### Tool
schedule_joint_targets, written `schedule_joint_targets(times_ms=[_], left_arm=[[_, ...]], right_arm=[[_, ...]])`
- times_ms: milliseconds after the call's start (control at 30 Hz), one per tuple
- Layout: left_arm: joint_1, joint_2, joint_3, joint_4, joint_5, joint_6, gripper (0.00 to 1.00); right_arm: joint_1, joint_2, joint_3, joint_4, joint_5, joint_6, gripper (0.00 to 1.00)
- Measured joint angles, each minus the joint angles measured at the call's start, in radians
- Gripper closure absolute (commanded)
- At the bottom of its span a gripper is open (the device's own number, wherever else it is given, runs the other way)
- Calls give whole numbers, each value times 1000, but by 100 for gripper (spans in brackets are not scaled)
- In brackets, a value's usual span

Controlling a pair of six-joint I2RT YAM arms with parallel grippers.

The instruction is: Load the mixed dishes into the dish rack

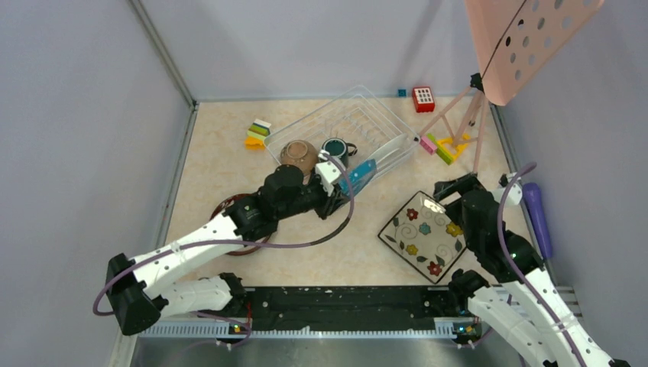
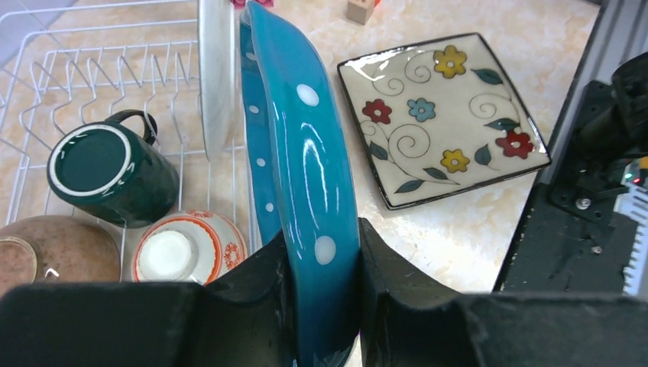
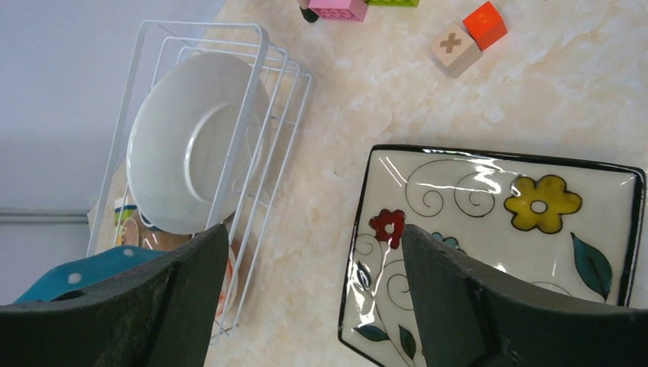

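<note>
My left gripper is shut on the rim of the blue white-dotted plate, which stands on edge at the dish rack beside the upright white plate. Inside the rack lie the dark green mug, the small orange-and-white bowl and the brown bowl. The black-rimmed square plate with flowers lies flat on the table. My right gripper hovers open over its right edge, holding nothing. The dark red-rimmed round plate is mostly hidden under my left arm.
Toy blocks lie left of the rack, and more to its right under a pink perforated board on a stand. A red keypad toy sits at the back. A purple object lies by the right wall.
</note>
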Motion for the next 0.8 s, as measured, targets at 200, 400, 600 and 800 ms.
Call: schedule_joint_targets(times_ms=[200,400,600,800], left_arm=[[117,-60,42,-31,100,-45,100],[228,-48,142,-26,147,-61,100],[345,120,272,42,266,-13,100],[445,299,287,157,329,-2,100]], right_arm=[[0,31,0,43,-19,-9,19],[0,31,0,57,-33,-14,19],[0,53,2,76,-58,-26,20],[0,111,26,79,-86,-41,20]])
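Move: The blue dotted plate, already upright in the left fingers, is bound for the rack's free tines, about 24 cm ahead of that hand, 5 cm to its right and 17 cm below. The green mug sits some 17 cm ahead and 1 cm left, with the orange bowl about 7 cm ahead and 5 cm left, and the standing white plate roughly 16 cm ahead and 13 cm right. From the right hand the tines lie about 26 cm ahead and 25 cm left. The blue plate, kept pinched by its edge in the left hand, is lifted nearly 10 cm while edging left and forward, then carried fast forward towards the free tines, some 15 cm in all, starting to sink by about 4 cm at the end; the wrist rolls only about 10 degrees. The open right hand drifts about 3 cm left and forward, holding nothing. ##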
